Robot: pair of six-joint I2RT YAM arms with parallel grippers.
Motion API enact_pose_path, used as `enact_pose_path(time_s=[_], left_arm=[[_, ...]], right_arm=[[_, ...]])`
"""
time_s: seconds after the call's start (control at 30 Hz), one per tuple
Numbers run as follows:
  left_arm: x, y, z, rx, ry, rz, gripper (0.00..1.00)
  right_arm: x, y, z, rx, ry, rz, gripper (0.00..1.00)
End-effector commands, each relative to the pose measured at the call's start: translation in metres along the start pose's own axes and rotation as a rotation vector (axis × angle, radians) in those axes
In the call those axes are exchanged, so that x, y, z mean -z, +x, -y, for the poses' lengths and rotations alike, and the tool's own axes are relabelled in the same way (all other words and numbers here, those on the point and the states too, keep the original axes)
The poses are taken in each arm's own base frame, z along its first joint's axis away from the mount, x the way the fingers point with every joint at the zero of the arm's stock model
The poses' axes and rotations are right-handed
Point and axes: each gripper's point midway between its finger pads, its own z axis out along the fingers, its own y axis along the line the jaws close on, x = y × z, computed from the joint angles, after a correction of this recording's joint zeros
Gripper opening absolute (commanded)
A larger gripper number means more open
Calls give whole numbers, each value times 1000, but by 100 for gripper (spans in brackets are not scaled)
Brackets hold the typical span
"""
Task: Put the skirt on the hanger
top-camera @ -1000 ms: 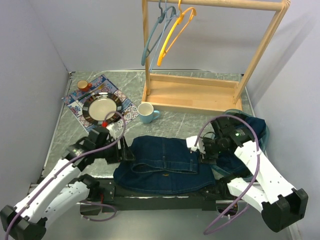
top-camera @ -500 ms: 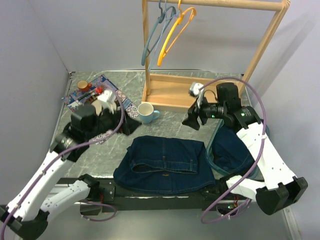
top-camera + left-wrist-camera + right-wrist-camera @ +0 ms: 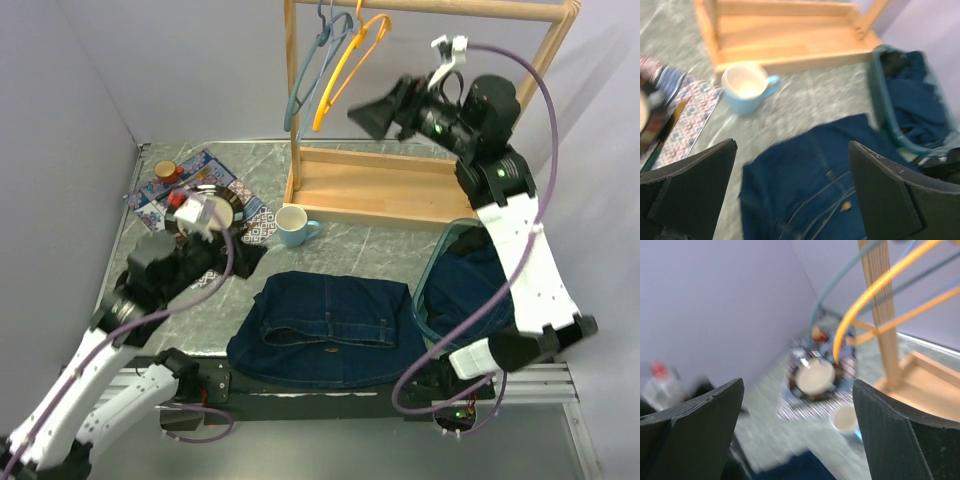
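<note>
The dark denim skirt [image 3: 325,328] lies flat on the table near the front edge, with nothing holding it. Three hangers hang from the wooden rack's rail [image 3: 470,8]: a grey-blue hanger [image 3: 303,75], a thin light blue hanger and an orange hanger [image 3: 345,75]. My right gripper [image 3: 372,115] is raised high, just right of the orange hanger, open and empty. In the right wrist view the orange hanger [image 3: 875,295] curves above the open right gripper [image 3: 797,432]. My left gripper [image 3: 232,262] hovers left of the skirt, open; in its wrist view the skirt [image 3: 815,180] lies below the empty left gripper [image 3: 792,195].
A light blue mug [image 3: 292,226] stands between the rack's base [image 3: 385,190] and the skirt. A plate [image 3: 205,215] and small cup [image 3: 166,171] sit on a patterned mat at the back left. A teal-rimmed basket [image 3: 430,275] of blue clothes sits right of the skirt.
Both grippers have left the skirt's edges and opened wider. The right arm has swung up to the hangers. The left arm has drawn back to the left. The skirt has stayed flat.
</note>
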Motion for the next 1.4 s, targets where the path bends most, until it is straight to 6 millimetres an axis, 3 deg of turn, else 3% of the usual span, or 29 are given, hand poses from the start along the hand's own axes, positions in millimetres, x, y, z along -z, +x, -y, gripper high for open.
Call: enact_pose_path(time_s=[0.0, 0.13, 0.3, 0.47, 0.67, 1.0, 1.17, 1.37], left_arm=[[30, 16, -28, 45, -120, 95, 99], [49, 29, -46, 99, -197, 150, 97], [69, 22, -52, 154, -224, 261, 97], [68, 24, -53, 160, -226, 256, 97], [57, 34, -57, 156, -252, 189, 97], [59, 32, -56, 162, -246, 206, 97], [59, 32, -56, 162, -246, 206, 97], [60, 31, -55, 162, -240, 211, 97]], right_arm=[[-43, -27, 11, -286, 8, 97, 94], [-72, -30, 20, -292, 1, 127, 82], [-94, -28, 42, -298, 48, 146, 74], [-112, -21, 57, -334, 82, 157, 62], [-127, -15, 55, -344, 58, 150, 52], [-130, -16, 57, -372, 20, 138, 12], [-113, -29, 46, -415, -71, 130, 0], [-74, -61, 22, -419, -190, 161, 0]])
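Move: The yellow hanger's near arm lies about 13 cm ahead of the open right hand, 6 cm to its left and 3 cm below. The thin light-blue hanger is roughly 3 cm farther left than that arm, and the blue-grey hanger some 7 cm farther left, both about as far ahead and as high. From the left hand, the yellow arm is some 25 cm ahead, 18 cm to the right and 17 cm above. The right fingers close on the yellow hanger's near arm and pinch it, after a reach of about 13 cm forward and 6 cm left, rising briefly, then dipping as the hand tips down some 15 degrees. Still gripping, the hand draws nearly 2 cm right and slightly up. The left hand backs off about 7 cm left, also dropping and drawing back a little, fingers open. ##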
